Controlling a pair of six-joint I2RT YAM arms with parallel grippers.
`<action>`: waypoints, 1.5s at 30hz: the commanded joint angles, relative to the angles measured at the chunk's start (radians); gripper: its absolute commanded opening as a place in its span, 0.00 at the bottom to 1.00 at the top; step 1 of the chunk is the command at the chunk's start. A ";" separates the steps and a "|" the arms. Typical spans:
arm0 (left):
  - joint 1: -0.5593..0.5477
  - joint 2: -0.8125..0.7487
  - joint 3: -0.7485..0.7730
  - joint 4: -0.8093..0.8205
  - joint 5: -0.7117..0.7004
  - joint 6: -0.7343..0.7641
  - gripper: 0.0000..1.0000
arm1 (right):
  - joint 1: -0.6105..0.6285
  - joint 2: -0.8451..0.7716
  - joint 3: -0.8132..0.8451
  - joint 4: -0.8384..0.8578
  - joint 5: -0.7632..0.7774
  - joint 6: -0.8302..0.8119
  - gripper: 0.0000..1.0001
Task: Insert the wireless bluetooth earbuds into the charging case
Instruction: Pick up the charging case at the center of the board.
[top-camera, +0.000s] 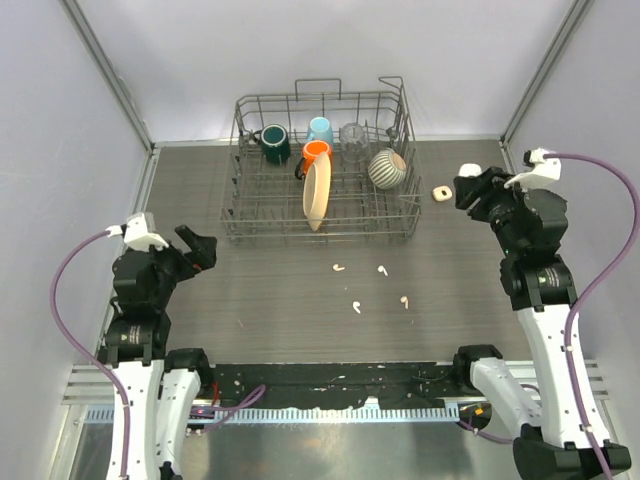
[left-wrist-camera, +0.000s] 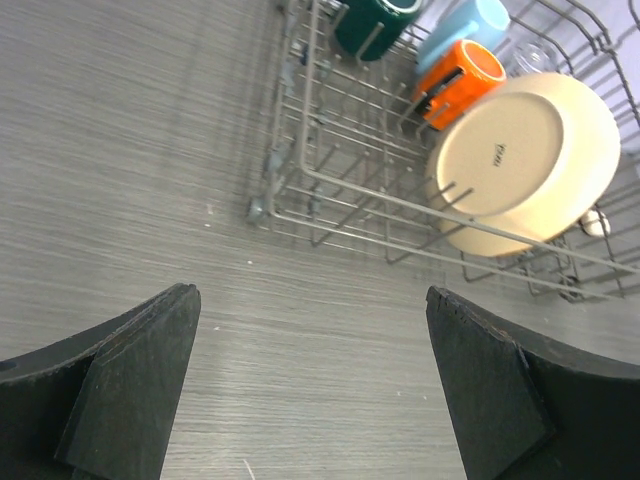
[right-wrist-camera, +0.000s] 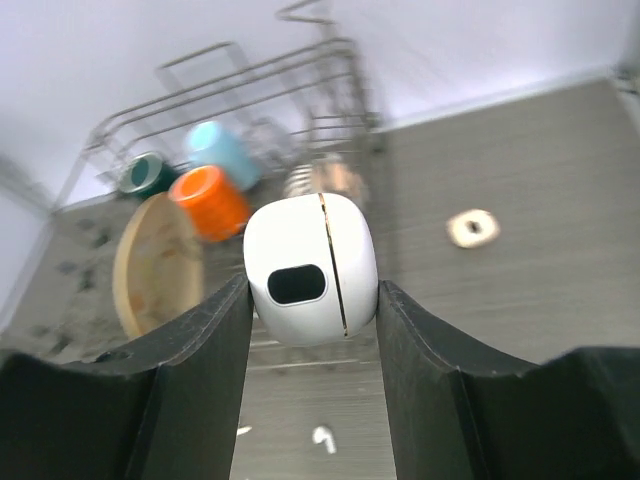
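The white charging case (right-wrist-camera: 310, 265) hangs above the table with its lid closed, a dark oval recess facing the camera, and my right gripper (right-wrist-camera: 312, 285) is shut on its two sides. In the top view that gripper (top-camera: 466, 189) is at the right rear of the table. Several tiny white earbuds lie loose mid-table: (top-camera: 338, 267), (top-camera: 382, 269), (top-camera: 356, 307), (top-camera: 404, 299). One earbud (right-wrist-camera: 322, 436) shows below the case. My left gripper (top-camera: 200, 250) stands open and empty at the left, fingers wide apart (left-wrist-camera: 310, 295).
A wire dish rack (top-camera: 237, 150) at the back holds mugs, a striped cup and a beige bowl (left-wrist-camera: 525, 160). A beige-tinted case (top-camera: 439, 192) lies on the table beside the rack, close to my right gripper, also seen in the right wrist view (right-wrist-camera: 472, 228).
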 joint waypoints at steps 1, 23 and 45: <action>0.002 0.041 0.008 0.067 0.192 0.015 1.00 | 0.113 -0.001 0.063 -0.012 -0.321 -0.077 0.07; -0.003 0.122 -0.038 0.406 0.789 -0.311 1.00 | 1.089 0.202 -0.078 0.067 0.328 -0.428 0.01; -0.489 0.240 -0.106 0.481 0.487 -0.322 0.98 | 1.278 0.281 -0.108 0.250 0.446 -0.485 0.01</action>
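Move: My right hand already holds the charging case. The meeting spot I bring it to lies about 30 cm left, 13 back and 11 down. The four earbuds lie on the table some 33 cm below this hand, centred roughly 20 cm left and 7 back; a second case is about 21 cm ahead, 4 right, 32 down. From my open left hand, the held case is about 57 cm right, 8 ahead and 9 higher. I swing my right hand some 30 cm left with the case, drawing it back about 13 cm and, after a small rise, down about 11, turning the wrist roughly 50 degrees counter-clockwise and rolling its left side down, grip kept. My left hand comes about 19 cm right to meet it and ends 4 to 5 cm farther back, humping up about 4 cm midway, turning some 50 degrees clockwise and rolling its left side down, fingers wide open. ##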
